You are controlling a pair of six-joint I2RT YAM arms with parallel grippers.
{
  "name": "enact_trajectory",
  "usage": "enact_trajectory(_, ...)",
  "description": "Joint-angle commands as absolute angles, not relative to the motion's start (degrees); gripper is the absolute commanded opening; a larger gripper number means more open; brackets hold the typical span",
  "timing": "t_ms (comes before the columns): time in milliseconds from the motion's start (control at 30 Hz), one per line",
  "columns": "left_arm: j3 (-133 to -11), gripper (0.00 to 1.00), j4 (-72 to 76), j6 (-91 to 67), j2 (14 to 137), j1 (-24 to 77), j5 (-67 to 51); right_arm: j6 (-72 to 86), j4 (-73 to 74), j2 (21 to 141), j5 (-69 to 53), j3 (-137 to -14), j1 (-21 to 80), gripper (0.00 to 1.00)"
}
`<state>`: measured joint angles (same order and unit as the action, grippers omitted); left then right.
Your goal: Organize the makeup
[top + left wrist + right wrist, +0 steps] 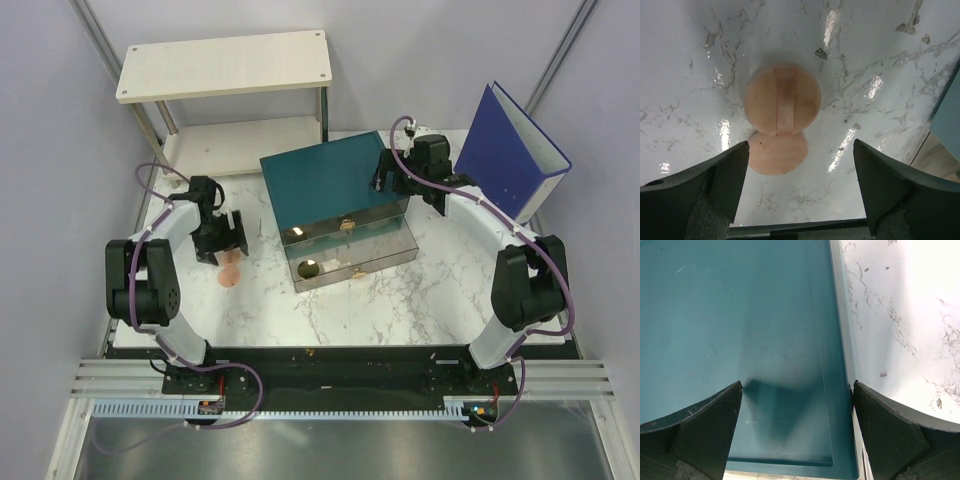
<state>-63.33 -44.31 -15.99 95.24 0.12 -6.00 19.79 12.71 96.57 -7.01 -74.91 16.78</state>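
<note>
Two peach-pink round discs lie touching on the marble table; the upper one has a strap across it and overlaps the lower one. In the top view they show as one peach patch left of the teal box. My left gripper is open and empty just above them, as the top view also shows. My right gripper is open and empty over the right end of the teal box's lid. A gold-rimmed dark pot sits in the open lower drawer. The tan stick and mint-green tube are out of view.
The teal drawer box stands mid-table with its lower front drawer pulled out. A blue ring binder stands at the back right, close behind my right arm. A white two-tier shelf stands at the back left.
</note>
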Motion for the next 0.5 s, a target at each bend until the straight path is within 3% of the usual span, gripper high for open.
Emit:
enact_trajectory(0,-67.41,0.90,-41.40,-18.11,99.40,0.09,-4.31,23.82,14.50,96.59,-15.12,-75.59,20.57,0.98)
enact_trajectory(133,-68.99,0.88,-41.31,-17.84,102.12,0.09,-2.91,24.17,14.50,96.33,-14.85,-75.32,20.83,0.98)
enact_trajectory(233,-69.61,0.79,-40.96,-17.84,103.09,0.09,-2.90,24.26,14.59,96.42,-14.59,-75.32,20.74,0.98)
enact_trajectory(333,-69.87,0.49,-40.96,-17.58,103.71,0.09,-3.78,24.26,14.59,96.59,-14.24,-75.41,20.83,0.98)
enact_trajectory(367,-69.70,0.24,-40.87,-17.32,103.71,0.09,-3.87,24.34,14.59,96.77,-14.15,-75.50,20.83,0.98)
enact_trajectory(400,-69.61,0.12,-40.87,-17.14,103.71,0.09,-4.04,24.35,14.59,96.85,-14.15,-75.50,20.83,0.98)
enact_trajectory(467,-69.00,0.02,-40.87,-16.70,103.45,0.09,-3.96,24.43,14.59,97.03,-13.98,-75.76,20.83,0.98)
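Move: The pink puff with the band lies just under the left fingers, about 2 cm ahead, 1 cm left and 3 cm below. The plain puff lies some 2 cm back from the hand, 1 cm left; the gold compact in the open drawer is about 15 cm right and 2 cm back. From the right hand, the drawer cabinet's middle lies about 9 cm left, 1 cm back, 6 cm below, and the banded puff some 28 cm left, 13 cm back. The left fingers come onto the banded puff and shut nearly fully at its near left rim, after the hand reaches about 2.5 cm forward and as much down, pointing almost straight down. The right hand stays wide open, its right finger still against the cabinet's right edge, and pushes the cabinet about 1 cm left. ##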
